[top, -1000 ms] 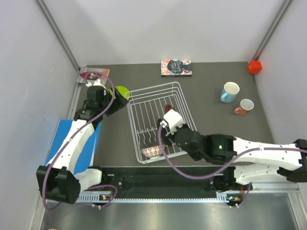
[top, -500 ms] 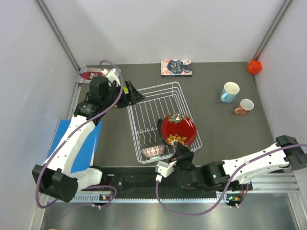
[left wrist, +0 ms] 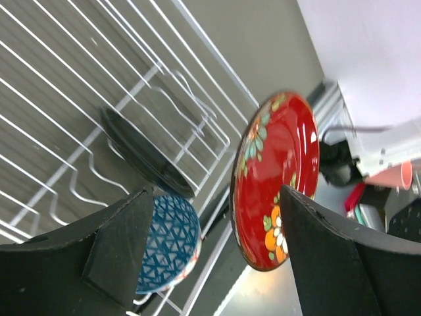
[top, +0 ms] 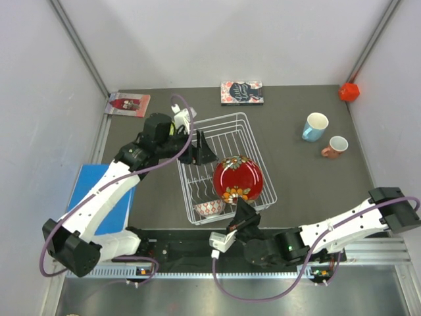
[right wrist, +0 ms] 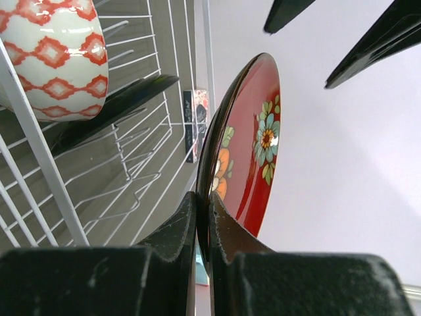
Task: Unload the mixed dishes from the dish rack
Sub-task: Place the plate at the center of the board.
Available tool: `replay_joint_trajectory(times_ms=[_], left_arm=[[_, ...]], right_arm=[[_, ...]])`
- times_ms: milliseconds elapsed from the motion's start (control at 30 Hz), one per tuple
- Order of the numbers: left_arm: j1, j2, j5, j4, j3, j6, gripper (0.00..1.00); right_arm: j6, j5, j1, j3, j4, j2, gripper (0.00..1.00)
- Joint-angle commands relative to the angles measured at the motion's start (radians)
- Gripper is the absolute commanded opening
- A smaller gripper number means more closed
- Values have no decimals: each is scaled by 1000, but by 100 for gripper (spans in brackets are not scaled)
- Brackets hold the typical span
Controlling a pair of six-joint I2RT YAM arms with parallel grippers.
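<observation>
The white wire dish rack (top: 217,120) stands mid-table. My right gripper (top: 241,210) is shut on the near rim of the red floral plate (top: 238,179), which is held roughly flat above the rack's near right corner. In the right wrist view the jaws (right wrist: 204,197) pinch that plate's rim (right wrist: 253,138). A small patterned bowl (top: 209,209) and a black plate (left wrist: 145,155) remain in the rack. My left gripper (top: 202,148) hangs open over the rack's far left part, holding nothing. A light-blue mug (top: 314,126) and a salmon-pink mug (top: 336,146) stand on the table to the right.
A book (top: 242,93) lies beyond the rack and another (top: 128,104) at the far left corner. A small red cube (top: 348,91) sits at the far right corner. A blue flat item (top: 125,204) lies under the left arm.
The right arm has drawn back to the near edge and turned the red plate roughly flat above the rack. The left gripper has moved right, from beside the rack to over it.
</observation>
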Motion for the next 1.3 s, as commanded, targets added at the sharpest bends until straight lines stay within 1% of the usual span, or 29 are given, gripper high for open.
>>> replay_joint_trajectory(times_ms=[0,167,267,300,500,567,600,633,767,800,867,900,967,1000,1033,1067,1233,1267], left_arm=[[-65,-15,32,42,-41,22,81],[-116,3,11,42,-65,27,78],[-137,14,-2,50,-72,30,72],[-143,17,-5,50,-72,31,65],[-156,29,-5,53,-74,42,42],[-157,34,-2,59,-72,41,27],[-160,36,-5,61,-72,42,17],[-162,34,-9,64,-74,42,0],[-160,23,-37,68,-72,44,0],[-160,22,-46,70,-71,45,0],[-160,10,-84,70,-66,47,0],[-162,6,-94,68,-63,47,0],[-159,-6,-135,65,-52,44,0],[-160,-12,-153,67,-51,39,0],[-159,-27,-173,71,-49,34,0],[-154,-35,-215,79,-46,33,0],[-107,-61,-314,56,7,8,0],[-72,-64,-340,58,23,1,0]], right_arm=[[-39,35,13,57,86,9,0],[-58,21,13,60,109,15,0],[-73,18,13,64,135,20,0],[-75,17,13,66,139,21,0],[-79,20,13,68,159,14,0],[-81,21,14,69,164,8,0],[-81,23,14,71,166,6,0],[-81,24,13,71,172,3,0],[-79,44,14,72,195,6,0],[-78,50,14,74,195,8,12],[-61,63,13,80,187,11,29],[-52,67,13,83,176,11,52],[-24,82,14,94,167,6,72],[-20,90,13,97,173,0,87],[-10,104,14,101,178,-14,94],[-3,110,14,116,178,-23,100],[117,145,19,198,117,-98,100],[135,151,19,230,116,-109,100]])
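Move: The red plate, held up by the right hand at its near rim, has its middle about 9 cm back, 11 cm right and 4 cm below the left hand; from the right hand it is some 7 cm ahead and 3 cm left, level in height. In the rack, the patterned bowl sits about 17 cm straight back from the left hand and 17 cm below; the black plate is 10 cm back, 8 cm right, equally low. Left hand reaches some 6 cm back, down and right, pinches the red plate's rim; right opens, rising off. ##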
